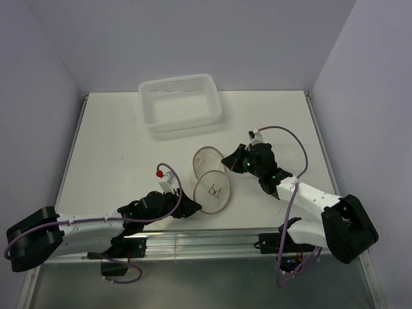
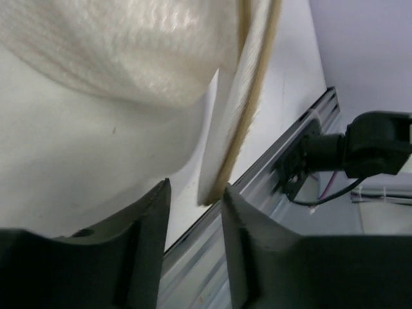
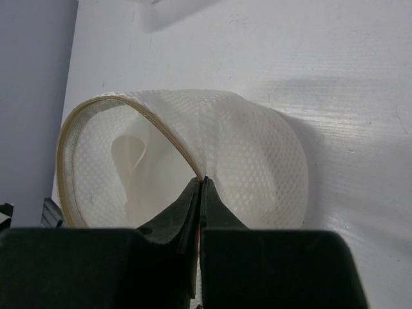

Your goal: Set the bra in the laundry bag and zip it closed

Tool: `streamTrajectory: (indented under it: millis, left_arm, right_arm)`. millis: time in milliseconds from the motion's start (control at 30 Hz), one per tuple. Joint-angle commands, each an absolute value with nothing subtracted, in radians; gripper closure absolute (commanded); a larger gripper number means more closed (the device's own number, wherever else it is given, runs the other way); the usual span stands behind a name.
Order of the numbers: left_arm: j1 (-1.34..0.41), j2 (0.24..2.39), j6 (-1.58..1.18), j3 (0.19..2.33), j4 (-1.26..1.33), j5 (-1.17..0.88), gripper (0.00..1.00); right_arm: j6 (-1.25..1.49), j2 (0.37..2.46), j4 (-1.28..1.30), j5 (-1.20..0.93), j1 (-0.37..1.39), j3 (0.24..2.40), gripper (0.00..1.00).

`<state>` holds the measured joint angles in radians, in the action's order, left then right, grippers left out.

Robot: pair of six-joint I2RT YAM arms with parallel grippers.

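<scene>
The laundry bag (image 1: 211, 177), a round pale mesh case, lies mid-table with its two discs spread apart; the near disc carries a small black bra drawing. My right gripper (image 1: 226, 165) is shut on the beige rim of the bag (image 3: 161, 138), holding the mouth agape. Smooth white fabric, apparently the bra (image 3: 132, 161), shows inside the mouth. My left gripper (image 1: 193, 207) stands open at the near disc's edge. The rim (image 2: 232, 148) ends between the left gripper's (image 2: 196, 188) fingertips, touching neither that I can see.
A white perforated basket (image 1: 187, 122) stands at the back of the table, nothing visible inside it. An aluminium rail (image 1: 206, 239) runs along the near edge, just below the left gripper. Grey walls close in both sides.
</scene>
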<state>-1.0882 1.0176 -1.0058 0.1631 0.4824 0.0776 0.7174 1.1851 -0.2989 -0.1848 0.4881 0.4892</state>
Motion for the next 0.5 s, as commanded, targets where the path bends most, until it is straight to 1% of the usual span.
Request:
streamTrajectory:
  millis: [0,33,67,100,133,233,300,400,467]
  left_arm:
    - [-1.094,1.037,-0.982,0.241,0.608,0.138,0.60]
    - [-1.094,1.026,-0.970,0.256,0.586,0.152,0.80]
    - [-1.094,1.016,-0.936,0.276,0.551,0.167,0.89]
    - [-1.094,1.002,-0.913,0.335,0.438,0.204,0.99]
    - [-1.094,0.968,-0.888,0.372,0.375,0.224,1.00]
    - [-1.092,0.904,-0.784,0.510,0.181,0.314,1.00]
    - [-1.082,0.897,-0.712,0.622,0.058,0.347,1.00]
    - [-1.060,0.923,-0.643,0.731,0.003,0.376,1.00]
    - [-1.014,0.951,-0.608,0.790,-0.057,0.357,1.00]
  right_arm:
    - [0.721,1.158,-0.321,-0.176,0.488,0.499,1.00]
    - [0.719,1.160,-0.321,-0.186,0.489,0.496,1.00]
    - [0.719,1.160,-0.318,-0.189,0.492,0.492,1.00]
    - [0.718,1.158,-0.310,-0.187,0.500,0.491,1.00]
    - [0.709,1.155,-0.298,-0.183,0.508,0.489,1.00]
    - [0.695,1.134,-0.261,-0.167,0.532,0.477,1.00]
    - [0.687,1.109,-0.242,-0.158,0.541,0.462,1.00]
    - [0.670,1.082,-0.201,-0.149,0.552,0.460,1.00]
    - [0.666,1.062,-0.183,-0.156,0.560,0.462,1.00]
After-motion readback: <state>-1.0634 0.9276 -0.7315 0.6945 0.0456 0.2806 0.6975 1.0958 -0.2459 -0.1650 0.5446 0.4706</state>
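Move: The near-left edge of the laundry bag's lid sits between the left fingertips, barely 1 cm ahead; the lid's middle lies about 6 cm ahead and 4 cm right of that hand, the middle of the bag's mouth some 16 cm ahead and 3 cm right. The right hand already pinches the mouth's rim; from it the lid's near-left edge is roughly 16 cm back, 8 cm left and 4 cm lower, and the mouth's middle 5 cm left, level with it. The left fingers shut on the lid's near edge and pinch its zip rim, then carry it up about 17 cm and 6 cm forward over the bag's mouth, fast, the fingertips tilting upward some 20 degrees. The right hand keeps its pinch on the mouth's rim and eases back about 2 cm late on, rising slightly. ##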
